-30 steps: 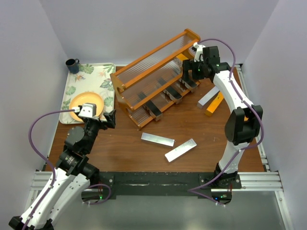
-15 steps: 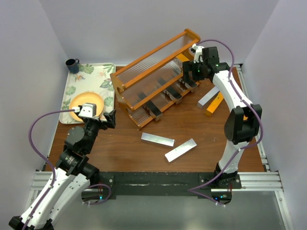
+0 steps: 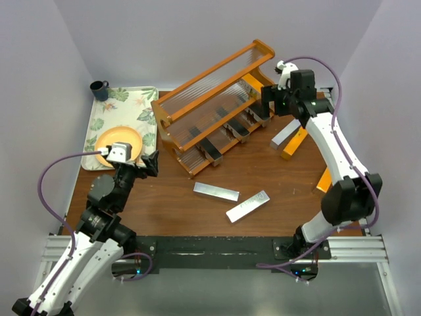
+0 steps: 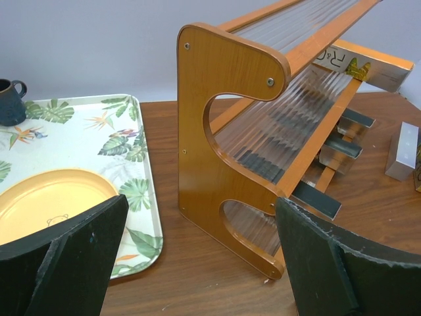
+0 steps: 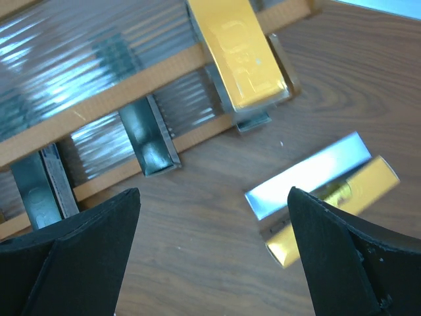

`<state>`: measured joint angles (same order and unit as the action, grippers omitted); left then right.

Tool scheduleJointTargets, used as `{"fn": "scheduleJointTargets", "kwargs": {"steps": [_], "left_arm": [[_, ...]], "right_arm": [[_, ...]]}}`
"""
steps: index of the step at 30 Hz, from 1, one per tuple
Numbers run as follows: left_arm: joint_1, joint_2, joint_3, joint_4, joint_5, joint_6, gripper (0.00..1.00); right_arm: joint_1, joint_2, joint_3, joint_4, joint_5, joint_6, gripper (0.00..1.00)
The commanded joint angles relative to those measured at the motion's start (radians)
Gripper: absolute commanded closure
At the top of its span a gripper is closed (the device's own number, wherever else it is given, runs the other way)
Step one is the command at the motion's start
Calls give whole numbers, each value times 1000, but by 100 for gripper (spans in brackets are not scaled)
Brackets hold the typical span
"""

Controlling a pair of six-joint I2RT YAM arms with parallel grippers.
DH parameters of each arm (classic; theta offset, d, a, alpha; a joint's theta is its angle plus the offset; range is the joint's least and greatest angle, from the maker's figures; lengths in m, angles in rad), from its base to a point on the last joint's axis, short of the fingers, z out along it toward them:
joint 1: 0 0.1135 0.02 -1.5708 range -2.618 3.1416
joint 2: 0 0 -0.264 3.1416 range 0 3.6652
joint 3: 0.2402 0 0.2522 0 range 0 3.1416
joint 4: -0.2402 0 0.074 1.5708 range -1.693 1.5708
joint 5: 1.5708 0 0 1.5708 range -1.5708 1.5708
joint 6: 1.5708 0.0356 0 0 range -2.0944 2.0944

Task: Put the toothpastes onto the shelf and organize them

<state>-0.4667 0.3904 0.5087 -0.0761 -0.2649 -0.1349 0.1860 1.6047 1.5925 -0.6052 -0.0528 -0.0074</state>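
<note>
The orange-brown shelf (image 3: 210,99) stands at the back centre. Three dark grey toothpastes (image 3: 237,130) lie on its lowest tier, and an orange-gold one (image 5: 238,56) lies on a higher tier. My right gripper (image 3: 268,108) is open and empty just off the shelf's right end; its view (image 5: 210,263) looks down on bare table beside a silver carton (image 5: 309,179) and an orange-gold carton (image 5: 339,205) lying side by side. Two silver cartons (image 3: 216,191) (image 3: 248,206) lie on the table in front. My left gripper (image 3: 152,163) is open and empty, facing the shelf's left end panel (image 4: 217,145).
A floral tray (image 3: 141,105) with a yellow plate (image 3: 112,141) sits at the back left, with a dark mug (image 3: 99,89) behind it. Another orange-gold carton (image 3: 322,181) lies near the right table edge, partly behind my right arm.
My right gripper has drawn back to the right from the shelf's end, and the arm's elbow swung right and nearer. The left arm has not moved.
</note>
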Motion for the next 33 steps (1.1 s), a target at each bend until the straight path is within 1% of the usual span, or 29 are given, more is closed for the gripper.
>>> {"fn": "scheduleJointTargets", "kwargs": {"steps": [1,3,4,6,7,9,10,11,13,14,16,19,23,26,28,33], "left_arm": [[3,-15,-2,36,10,15,0],[3,-16,-4,33,10,15,0],[3,-21,-4,35,10,15,0],[3,-24,-4,33,10,14,0],[3,-28,-6,35,10,14,0],[3,-33,-4,33,10,14,0],[3,-33,-6,33,10,14,0],[3,-35,-4,33,10,12,0],[3,-38,-4,33,10,12,0],[2,-38,-6,35,10,12,0],[2,-42,-6,33,10,12,0],[0,-44,-4,32,10,11,0],[-1,-47,-6,32,12,11,0],[-4,-48,-4,30,10,11,0],[-4,-50,-4,30,10,9,0],[-7,-51,-4,29,10,12,0]], "right_arm": [[1,-95,-109,59,126,73,1],[0,-142,-159,79,160,102,2],[1,-159,-222,114,200,131,1],[1,-190,-288,153,250,170,1],[1,-213,-351,186,314,213,1],[1,-238,-411,218,373,262,1],[1,-261,-469,244,404,320,1],[1,-273,-498,260,468,348,1],[1,-313,-593,323,514,429,1],[1,-324,-623,343,562,451,1],[1,-336,-684,387,597,504,1],[0,-318,-723,423,620,544,2],[0,-232,-733,450,634,580,2],[1,-180,-746,502,640,596,2],[0,-154,-738,533,639,600,2],[-6,-43,-684,544,650,612,5]]}}
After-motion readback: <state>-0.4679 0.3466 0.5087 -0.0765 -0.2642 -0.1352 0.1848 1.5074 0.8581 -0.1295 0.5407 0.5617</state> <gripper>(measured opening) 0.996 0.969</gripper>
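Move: The toothpaste the empty right hand goes for next, the gold box on the table, lies about 14 cm to its right, some 4 cm farther out and 22 cm below. The silver box beside it is about 9 cm right and 7 cm ahead of the hand, also 22 cm down. The gold box already on the shelf sits some 10 cm ahead, 4 cm left and 5 cm below. From the left hand the gold box on the table is about 23 cm ahead, 55 cm right and 25 cm down. Heading for the near end of the gold box on the table, the open right hand sinks about 17 cm from the shelf, first also swinging right and back, then easing a little forward as it drops. The wrist turns some 45 degrees clockwise, lining the fingers up with the box; they stay wide open and stop short of touching it. ##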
